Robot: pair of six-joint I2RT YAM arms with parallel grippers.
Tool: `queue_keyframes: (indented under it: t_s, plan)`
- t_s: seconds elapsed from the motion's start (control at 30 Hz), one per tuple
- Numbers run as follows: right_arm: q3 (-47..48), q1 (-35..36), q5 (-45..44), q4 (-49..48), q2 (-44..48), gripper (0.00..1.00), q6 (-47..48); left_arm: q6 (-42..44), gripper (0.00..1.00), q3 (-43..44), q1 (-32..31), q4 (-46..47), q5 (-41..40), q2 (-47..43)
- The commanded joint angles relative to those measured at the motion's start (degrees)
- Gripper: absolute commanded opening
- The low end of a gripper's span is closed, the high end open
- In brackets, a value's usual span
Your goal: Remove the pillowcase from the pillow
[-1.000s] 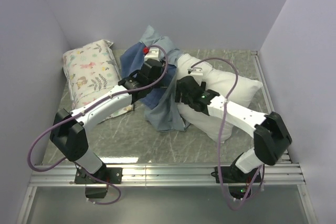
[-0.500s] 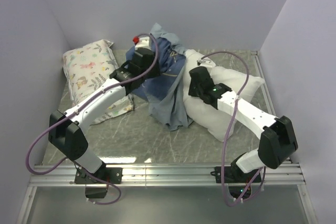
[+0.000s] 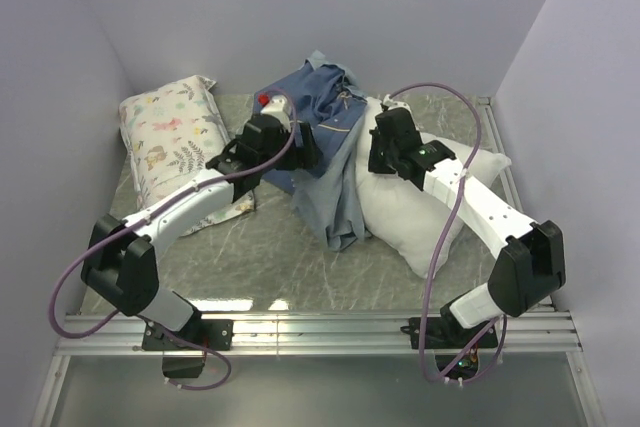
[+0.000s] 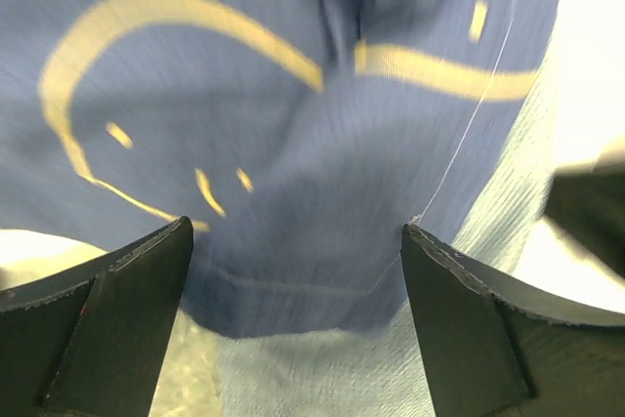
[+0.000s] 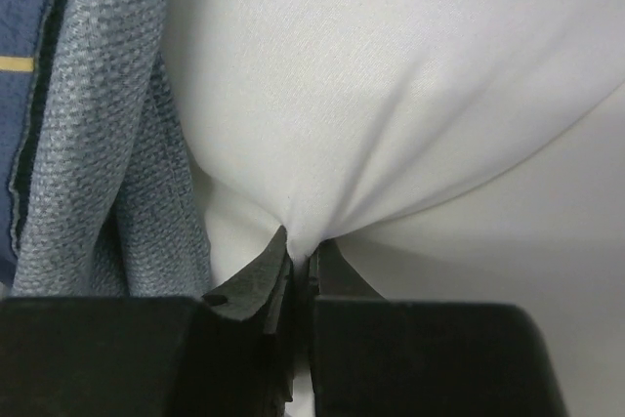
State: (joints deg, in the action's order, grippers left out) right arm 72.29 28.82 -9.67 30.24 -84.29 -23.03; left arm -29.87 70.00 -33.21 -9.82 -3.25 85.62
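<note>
The navy pillowcase is bunched at the back middle, its paler inner side trailing toward the front. The white pillow lies to its right, mostly bare. My left gripper hovers open over the navy fabric, with the cloth's hem between its spread fingers but not gripped. My right gripper is shut on a pinch of the pillow's white cloth, the grey-blue inner side of the pillowcase just to its left.
A smaller floral-print pillow lies at the back left against the wall. The grey marbled table ends at a metal rail near the arm bases. Walls close in on three sides.
The left gripper has let go of the pillowcase and opened. The right gripper moved back along the pillow and closed on its cloth. The pillowcase has slid to the right.
</note>
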Motion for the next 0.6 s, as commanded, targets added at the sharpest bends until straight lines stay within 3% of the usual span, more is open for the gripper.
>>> queue_keyframes:
  t_s: [0.0, 0.07, 0.13, 0.17, 0.2, 0.3, 0.5, 0.57]
  plan:
    - [3.9, -0.4, 4.2, -0.5, 0.1, 0.00, 1.5, -1.8, 0.93, -5.3, -1.2, 11.6, 8.8, 0.2]
    - [4.5, -0.4, 4.6, -0.5, -0.3, 0.00, 1.8, -2.8, 0.90, -4.7, -1.3, 11.3, 7.2, 3.3]
    - [4.9, -0.8, 4.5, -0.5, 0.0, 0.00, 2.1, -3.9, 0.74, -2.9, -1.2, 10.6, 4.9, 6.3]
    - [4.8, -0.9, 4.4, -0.9, 0.7, 0.00, 2.5, -4.5, 0.63, -1.9, -1.2, 8.9, 2.7, 7.1]
    - [4.7, -1.2, 4.6, -1.1, 1.1, 0.00, 2.6, -5.1, 0.37, 0.4, -1.1, 7.0, -0.8, 7.8]
    - [5.3, -4.2, 6.9, -1.6, 2.4, 0.00, 2.5, -7.0, 0.02, 4.7, 0.5, 2.1, -8.8, 10.2]
    - [7.1, -10.6, 9.0, -1.2, 5.8, 0.00, 1.3, -11.2, 0.00, 7.4, 9.7, -2.8, -22.0, 11.5]
    - [7.8, -11.5, 8.8, -0.7, 7.5, 0.00, 1.2, -12.1, 0.00, 7.0, 13.7, -2.3, -23.1, 11.1]
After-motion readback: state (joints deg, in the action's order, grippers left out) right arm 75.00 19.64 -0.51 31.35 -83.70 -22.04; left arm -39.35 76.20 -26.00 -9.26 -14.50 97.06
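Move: The pillowcase lies bunched right under and just ahead of the open left fingers: its middle is about 3 cm forward, 3 cm right and 10 cm below, its nearest folds higher. From that hand the white pillow's middle is roughly 27 cm right, 8 cm back and 13 cm lower, and the printed pillow some 30 cm left, level with it and 16 cm lower. The right hand, already pinching the white pillow, has that pillow's middle about 12 cm right, 5 cm back and 8 cm below. The left fingers pinch the pillowcase after dropping about 6 cm into its blue folds, then drag it forward and left, away from the white pillow, some 8 cm each way and rising about 3 cm, the wrist swinging roughly 20 degrees counter-clockwise. The right hand keeps its shut pinch on the white pillow and, late on, eases a few centimetres right, forward and up. ##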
